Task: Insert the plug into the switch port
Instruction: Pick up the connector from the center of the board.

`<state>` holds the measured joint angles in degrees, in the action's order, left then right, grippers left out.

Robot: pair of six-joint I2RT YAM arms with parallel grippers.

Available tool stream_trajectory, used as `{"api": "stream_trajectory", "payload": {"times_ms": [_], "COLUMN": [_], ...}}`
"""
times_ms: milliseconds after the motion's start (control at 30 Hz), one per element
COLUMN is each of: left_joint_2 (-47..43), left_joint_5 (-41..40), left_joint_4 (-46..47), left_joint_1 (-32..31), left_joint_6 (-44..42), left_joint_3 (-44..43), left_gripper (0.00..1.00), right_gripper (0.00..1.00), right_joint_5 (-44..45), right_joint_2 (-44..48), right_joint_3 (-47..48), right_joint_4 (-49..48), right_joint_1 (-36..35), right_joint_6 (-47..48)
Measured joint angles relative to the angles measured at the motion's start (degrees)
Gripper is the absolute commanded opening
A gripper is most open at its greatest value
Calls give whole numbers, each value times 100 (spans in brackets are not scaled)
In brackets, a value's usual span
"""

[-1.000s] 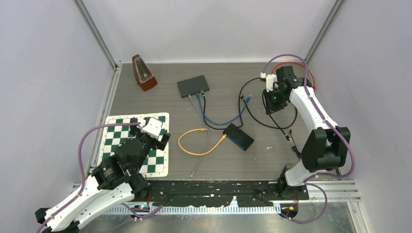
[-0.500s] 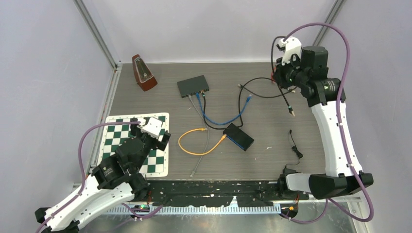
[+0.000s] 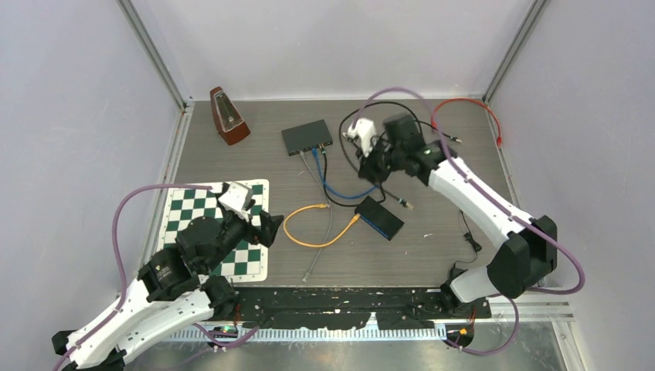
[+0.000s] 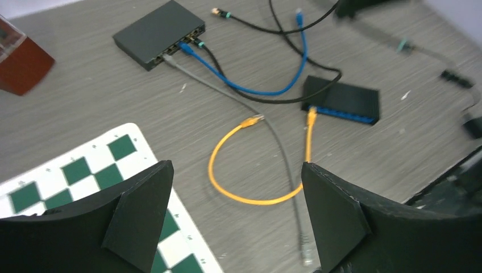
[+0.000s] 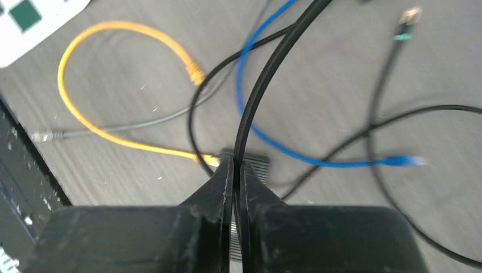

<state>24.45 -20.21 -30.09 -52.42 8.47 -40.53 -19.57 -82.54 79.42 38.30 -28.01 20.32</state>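
A grey switch [image 3: 307, 137] lies at the back with blue, grey and black cables in its ports [image 4: 185, 48]. A black switch [image 3: 379, 217] with a blue port face [image 4: 341, 114] lies mid-table. My right gripper [image 3: 372, 164] hangs between them, shut on a black cable [image 5: 267, 68] pinched between its fingertips [image 5: 227, 170]. A plug with a teal boot [image 5: 406, 20] lies loose on the table beyond. My left gripper [image 4: 239, 216] is open and holds nothing, over the edge of the chessboard mat [image 3: 185, 209].
A yellow cable [image 3: 309, 232] runs from the black switch to a loose end [image 4: 253, 120]. A grey cable's free end [image 4: 306, 256] lies near the front. A blue plug [image 5: 406, 161] lies loose. A metronome [image 3: 229, 116] stands back left; a red cable [image 3: 471, 104] lies back right.
My right arm swung from the back right corner leftward to mid-table, carrying the black cable with it. My left gripper shifted slightly right and its jaws narrowed a little.
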Motion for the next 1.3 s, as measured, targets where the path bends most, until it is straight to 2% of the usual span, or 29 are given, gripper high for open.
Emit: {"api": "stream_trajectory", "payload": {"times_ms": [167,300,433,500,600,800,900,1067,1300], "left_joint_2": [35,188,542,763,1099,1239,1604,2500,3521], "left_joint_5": [-37,-72,118,328,841,2157,2503,2761,2929], "left_joint_4": [-170,-175,-39,170,599,2105,2527,3421,4133], "left_joint_1": [0,2,48,81,103,107,107,107,107], "left_joint_6": [1062,1185,831,354,-887,-3954,-4986,-6026,-6679], "left_joint_3": [-280,-341,-450,-459,-398,804,1014,1012,874], "left_gripper": [87,86,84,81,74,71,69,68,62], "right_gripper": [5,5,5,5,5,5,5,5,5], "right_joint_5": [-444,-944,-1266,-1403,-1631,-2020,-2151,-2269,-2312], "right_joint_2": [-11,-4,162,374,619,586,444,313,315], "right_joint_3": [-1521,-1851,-2083,-2291,-2422,-2393,-2288,-2159,-2153], "right_joint_4": [-693,-1038,-1346,-1414,-1377,-1266,-1167,-994,-879], "right_joint_1": [-560,-634,-625,-621,-621,-621,-621,-621,-621], "right_joint_6": [210,260,426,540,660,697,693,693,695]}}
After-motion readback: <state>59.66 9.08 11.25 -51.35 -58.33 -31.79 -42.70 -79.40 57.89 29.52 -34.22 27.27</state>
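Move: The black cable pinched in the right hand's pads is some 13 cm ahead of the left hand and 24 cm to its right, about level with it. On the table about 24 cm below the left hand, the orange cable's loop is 2 cm ahead and 9 cm right. From the right hand, the blue-port box lies 8 cm back, neither left nor right, 22 cm down; the grey switch is 15 cm ahead and 22 cm left, equally low. Back about 11 cm, down 8 and a little left, the right hand carries the still-pinched black cable over the blue-port box's near left side, turning counter-clockwise, then nearly halts. The left hand sweeps about 14 cm right, also forward and down, rolling clockwise (seen from behind) some 70 degrees overall. Its fingers narrow but stay open, coming around the cable beside the right pads. ##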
